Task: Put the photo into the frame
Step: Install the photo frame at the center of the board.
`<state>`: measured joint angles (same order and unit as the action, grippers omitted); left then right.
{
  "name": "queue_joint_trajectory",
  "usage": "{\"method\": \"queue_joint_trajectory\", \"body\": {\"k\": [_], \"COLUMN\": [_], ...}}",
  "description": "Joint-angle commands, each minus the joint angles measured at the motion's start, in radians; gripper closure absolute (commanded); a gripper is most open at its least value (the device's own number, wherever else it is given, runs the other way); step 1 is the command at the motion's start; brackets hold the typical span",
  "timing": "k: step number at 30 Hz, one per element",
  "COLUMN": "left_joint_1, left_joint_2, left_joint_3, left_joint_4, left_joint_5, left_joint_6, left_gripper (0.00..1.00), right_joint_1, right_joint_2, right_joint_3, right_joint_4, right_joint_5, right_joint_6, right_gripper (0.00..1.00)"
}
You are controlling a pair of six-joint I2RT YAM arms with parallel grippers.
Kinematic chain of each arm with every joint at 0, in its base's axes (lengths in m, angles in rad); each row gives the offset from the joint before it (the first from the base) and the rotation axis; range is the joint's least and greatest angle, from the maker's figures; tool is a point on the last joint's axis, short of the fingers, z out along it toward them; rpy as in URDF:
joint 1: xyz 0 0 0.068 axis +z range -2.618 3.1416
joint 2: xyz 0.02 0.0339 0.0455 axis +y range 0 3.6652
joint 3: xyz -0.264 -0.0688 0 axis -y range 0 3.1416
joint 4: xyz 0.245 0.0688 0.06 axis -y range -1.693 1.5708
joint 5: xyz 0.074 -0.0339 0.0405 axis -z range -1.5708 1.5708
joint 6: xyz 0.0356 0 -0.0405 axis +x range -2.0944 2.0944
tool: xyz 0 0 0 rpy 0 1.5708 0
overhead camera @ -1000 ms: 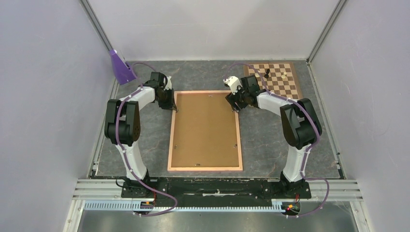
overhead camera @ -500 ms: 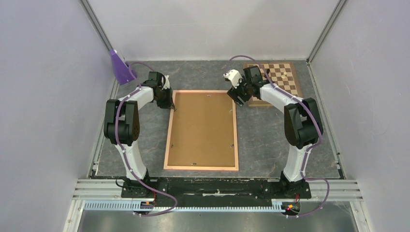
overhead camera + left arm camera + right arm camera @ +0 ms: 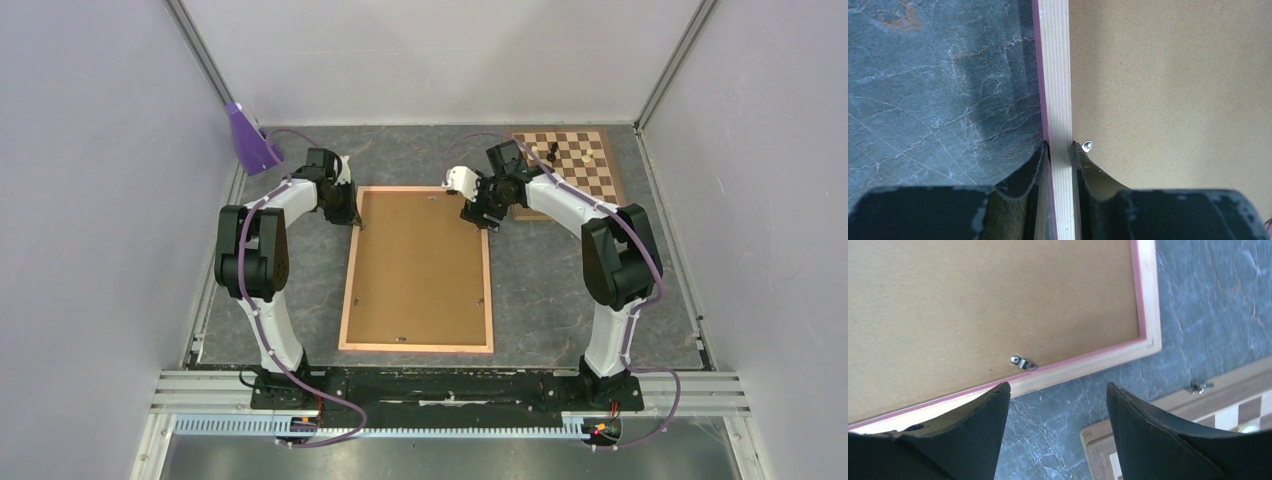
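Note:
The frame lies back side up in the middle of the table, its pale wood rim around a plain brown backing board. The photo is out of view. My left gripper is shut on the frame's left rail near the far left corner, one finger outside the rail and one on the board side. A small metal tab sits just past the inner finger. My right gripper hovers open over the far right corner of the frame, nothing between its fingers.
A brown-and-cream chessboard with a few pieces lies at the far right, its corner close to my right gripper. A metal clip sits on the backing board's edge. A purple object stands at the far left wall.
The frame has slid a little to the left. My right gripper lifted off the frame's right edge, turned, and now sits slightly further left. The left grip is unchanged.

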<state>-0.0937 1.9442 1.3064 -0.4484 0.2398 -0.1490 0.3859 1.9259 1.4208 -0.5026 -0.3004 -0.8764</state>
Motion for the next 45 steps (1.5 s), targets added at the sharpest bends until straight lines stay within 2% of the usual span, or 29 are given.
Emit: {"method": "queue_joint_trajectory", "body": {"k": [1, 9, 14, 45], "left_joint_1": [0.014, 0.014, 0.014, 0.013], "left_joint_2": [0.030, 0.033, 0.035, 0.054], "left_joint_3": [0.010, 0.014, 0.014, 0.024], "left_joint_4": [0.047, 0.039, 0.039, 0.028], "left_joint_5": [-0.015, -0.013, -0.014, -0.012], "left_joint_6": [-0.023, -0.017, -0.012, 0.003], "left_gripper": [0.98, 0.98, 0.98, 0.98], "right_joint_1": [0.023, 0.028, 0.029, 0.065], "right_joint_2": [0.004, 0.022, 0.038, 0.175], "right_joint_3": [0.064, 0.097, 0.098, 0.173], "right_joint_4": [-0.113, -0.347, -0.390, -0.380], "right_joint_5": [-0.045, -0.073, -0.073, 0.011], "right_joint_6": [-0.228, -0.601, -0.718, -0.796], "right_gripper": [0.27, 0.27, 0.27, 0.29]}}
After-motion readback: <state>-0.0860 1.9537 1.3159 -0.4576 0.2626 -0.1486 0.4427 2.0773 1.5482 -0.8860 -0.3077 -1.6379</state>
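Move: The stretch of the frame's right rail that the right hand goes for lies about 4 cm back of that hand, straight below to left and right, some 5 cm down. A small metal clip on the backing is about 2 cm back and 1 cm left. The frame's far right corner is 7 cm ahead, and the chessboard is 11 cm ahead and 19 cm right. From the left hand, that rail stretch lies about 30 cm right and 2 cm back. Back towards its base by about 4 cm and then down nearly 5 cm, the right hand sets its open fingers low at the frame's right rail, beside the metal clip. Meanwhile it turns some 40 degrees counter-clockwise and tips its fingers more steeply down, without closing. The left hand stays put and keeps its pinch on the left rail. ##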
